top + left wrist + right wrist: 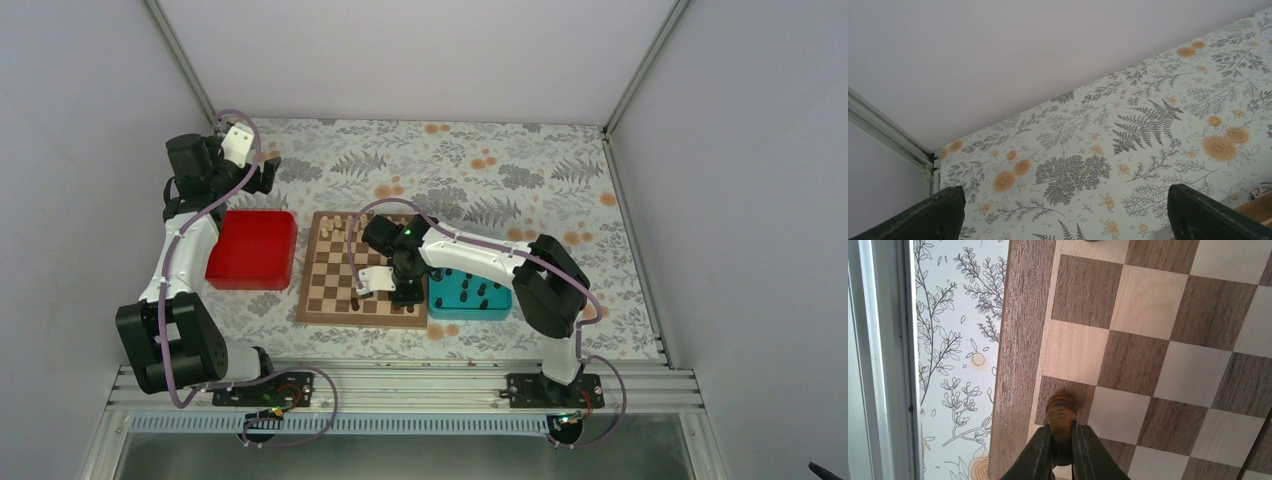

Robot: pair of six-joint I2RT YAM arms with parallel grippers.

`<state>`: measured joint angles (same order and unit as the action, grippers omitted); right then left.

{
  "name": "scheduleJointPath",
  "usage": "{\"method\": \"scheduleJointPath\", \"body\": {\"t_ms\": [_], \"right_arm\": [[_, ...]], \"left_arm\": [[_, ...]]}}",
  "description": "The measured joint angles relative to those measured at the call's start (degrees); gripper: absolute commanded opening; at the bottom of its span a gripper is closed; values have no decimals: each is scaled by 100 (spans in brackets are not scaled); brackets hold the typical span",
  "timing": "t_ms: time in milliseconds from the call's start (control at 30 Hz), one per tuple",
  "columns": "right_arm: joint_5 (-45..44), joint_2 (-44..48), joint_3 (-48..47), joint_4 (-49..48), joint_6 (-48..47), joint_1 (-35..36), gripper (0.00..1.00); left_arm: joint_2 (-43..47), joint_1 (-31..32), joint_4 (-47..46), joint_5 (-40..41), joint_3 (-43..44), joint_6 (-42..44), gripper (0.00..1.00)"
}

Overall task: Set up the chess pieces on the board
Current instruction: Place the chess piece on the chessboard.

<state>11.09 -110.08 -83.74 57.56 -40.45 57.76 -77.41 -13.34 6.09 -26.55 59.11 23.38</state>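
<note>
The board [335, 285] lies in the middle of the table, with pale pieces [335, 228] along its far row. My right gripper [405, 293] hangs over the board's near right part. In the right wrist view it [1061, 432] is shut on a brown chess piece [1060, 412], whose round base is over a dark square beside the board's border [1018, 340]. More dark chess pieces [466, 290] lie in the teal tray [470, 312]. My left gripper [268, 172] is raised at the far left, away from the board. Its fingers [938, 215] stand wide open with nothing between them.
A red tray [250, 250] sits left of the board, under the left arm. The teal tray touches the board's right side beneath the right arm. Flowered cloth [1073, 175] covers the table, white walls stand on three sides, and a metal rail [400, 385] runs along the near edge.
</note>
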Motion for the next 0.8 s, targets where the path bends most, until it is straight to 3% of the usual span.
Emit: {"method": "scheduleJointPath", "body": {"t_ms": [167,367,800], "right_arm": [[0,0,0,4,-2,0,16],[2,0,0,11,-9,0,29],[0,509,-11,79,-9,-350,31]], "left_arm": [[0,0,-11,2,-20,0,100],[-17,0,-22,2,-22,0,100],[-28,0,-20,2,-22,0,100]]}}
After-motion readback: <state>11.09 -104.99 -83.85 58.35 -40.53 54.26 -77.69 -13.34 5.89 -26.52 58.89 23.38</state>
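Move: The right hand's fingers are shut on a dark chess piece right over its square, second from the right in the near row, board top some 3 cm below the hand point. One dark piece stands about 3 cm to the right, another roughly 8 cm to the left, both level ahead; the teal box's middle is some 15 cm right and 6 cm farther out. From the left hand that square lies about 25 cm back, 30 cm right and 22 cm below. The right hand lets go of the dark chess piece, its fingers parting to roughly a third of their range while the hand stays still over the square. Only then does it rise clear, quickening, about 3 cm up with some 2 cm forward and a little to the right, tilting slightly. ##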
